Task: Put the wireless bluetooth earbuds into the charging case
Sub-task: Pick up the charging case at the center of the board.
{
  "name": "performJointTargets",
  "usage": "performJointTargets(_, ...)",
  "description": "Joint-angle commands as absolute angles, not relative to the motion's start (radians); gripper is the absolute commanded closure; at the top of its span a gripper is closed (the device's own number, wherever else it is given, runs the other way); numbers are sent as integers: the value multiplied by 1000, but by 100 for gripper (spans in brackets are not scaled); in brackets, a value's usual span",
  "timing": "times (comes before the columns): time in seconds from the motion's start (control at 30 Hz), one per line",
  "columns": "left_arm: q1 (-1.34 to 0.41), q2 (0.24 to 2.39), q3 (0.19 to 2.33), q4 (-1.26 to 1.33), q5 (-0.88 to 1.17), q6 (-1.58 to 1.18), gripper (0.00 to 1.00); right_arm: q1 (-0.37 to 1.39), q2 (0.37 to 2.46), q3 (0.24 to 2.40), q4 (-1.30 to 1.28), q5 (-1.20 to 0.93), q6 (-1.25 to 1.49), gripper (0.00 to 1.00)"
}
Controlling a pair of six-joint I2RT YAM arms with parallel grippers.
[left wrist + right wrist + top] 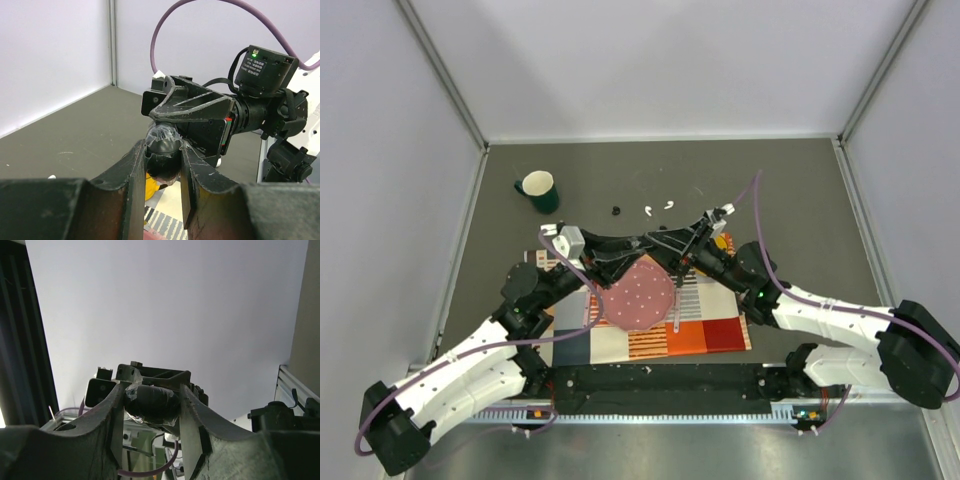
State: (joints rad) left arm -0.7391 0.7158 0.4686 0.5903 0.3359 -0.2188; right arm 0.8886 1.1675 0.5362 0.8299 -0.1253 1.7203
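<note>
Two white earbuds (648, 210) (668, 204) lie on the dark table behind the arms, free of both grippers. The charging case is out of view. Over the table's middle, a black oval object (162, 146) (152, 402) wrapped in clear tape hangs in the air. My left gripper (162, 152) (645, 247) is shut on it from the left. From the right, my right gripper (152, 405) (672, 243) has both fingers pressed against its sides. The two grippers face each other nose to nose.
A dark green mug (538, 190) stands at the back left. A tiny black bit (615, 210) lies near the earbuds. Below the grippers, a pink dotted disc (638, 297) rests on a patchwork cloth (705, 322). Walls enclose the table.
</note>
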Motion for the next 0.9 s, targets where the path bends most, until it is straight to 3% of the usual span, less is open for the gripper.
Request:
performJointTargets(0.0, -739, 716, 512, 536, 370, -232, 83, 899, 1169, 580, 897, -144, 1666, 91)
performJointTargets(0.13, -739, 721, 538, 465, 359, -229, 73, 899, 1166, 600, 868, -153, 1629, 98)
performJointTargets(0.3, -739, 715, 540, 451, 342, -232, 50, 899, 1167, 609, 854, -155, 1612, 100)
performJointTargets(0.43, -739, 719, 552, 417, 331, -232, 41, 899, 1167, 611, 851, -155, 1606, 100)
performJointTargets(0.7, -739, 704, 526, 488, 321, -262, 39, 899, 1172, 612, 844, -153, 1601, 100)
performJointTargets(0.87, -739, 698, 450, 664, 341, -282, 38, 899, 1178, 612, 850, -153, 1606, 100)
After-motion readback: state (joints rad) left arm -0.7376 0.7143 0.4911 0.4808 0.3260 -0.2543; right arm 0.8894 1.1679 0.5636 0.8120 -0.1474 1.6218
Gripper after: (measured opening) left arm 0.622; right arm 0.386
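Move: The black charging case is in the air over the place mat, gripped from both sides: it sits between the left fingers, about 1 cm ahead of and 1 cm right of that hand's point, and right at the right hand's point. From the left hand the pink plate is roughly 27 cm below and about 1 cm ahead, the yellow mug some 9 cm ahead and 17 cm to the right, the knife about 2 cm ahead and 9 cm right, both around 25 cm down. The right hand keeps its pinch on the charging case almost in place, tipping up only about 5 degrees, while the left hand opens its fingers to roughly twice their gap and lets go of the case. As they spread, the left hand sinks about 2.5 cm with its fingertips tipping down, then comes back up by about 1 cm, its open fingers still either side of the case. ##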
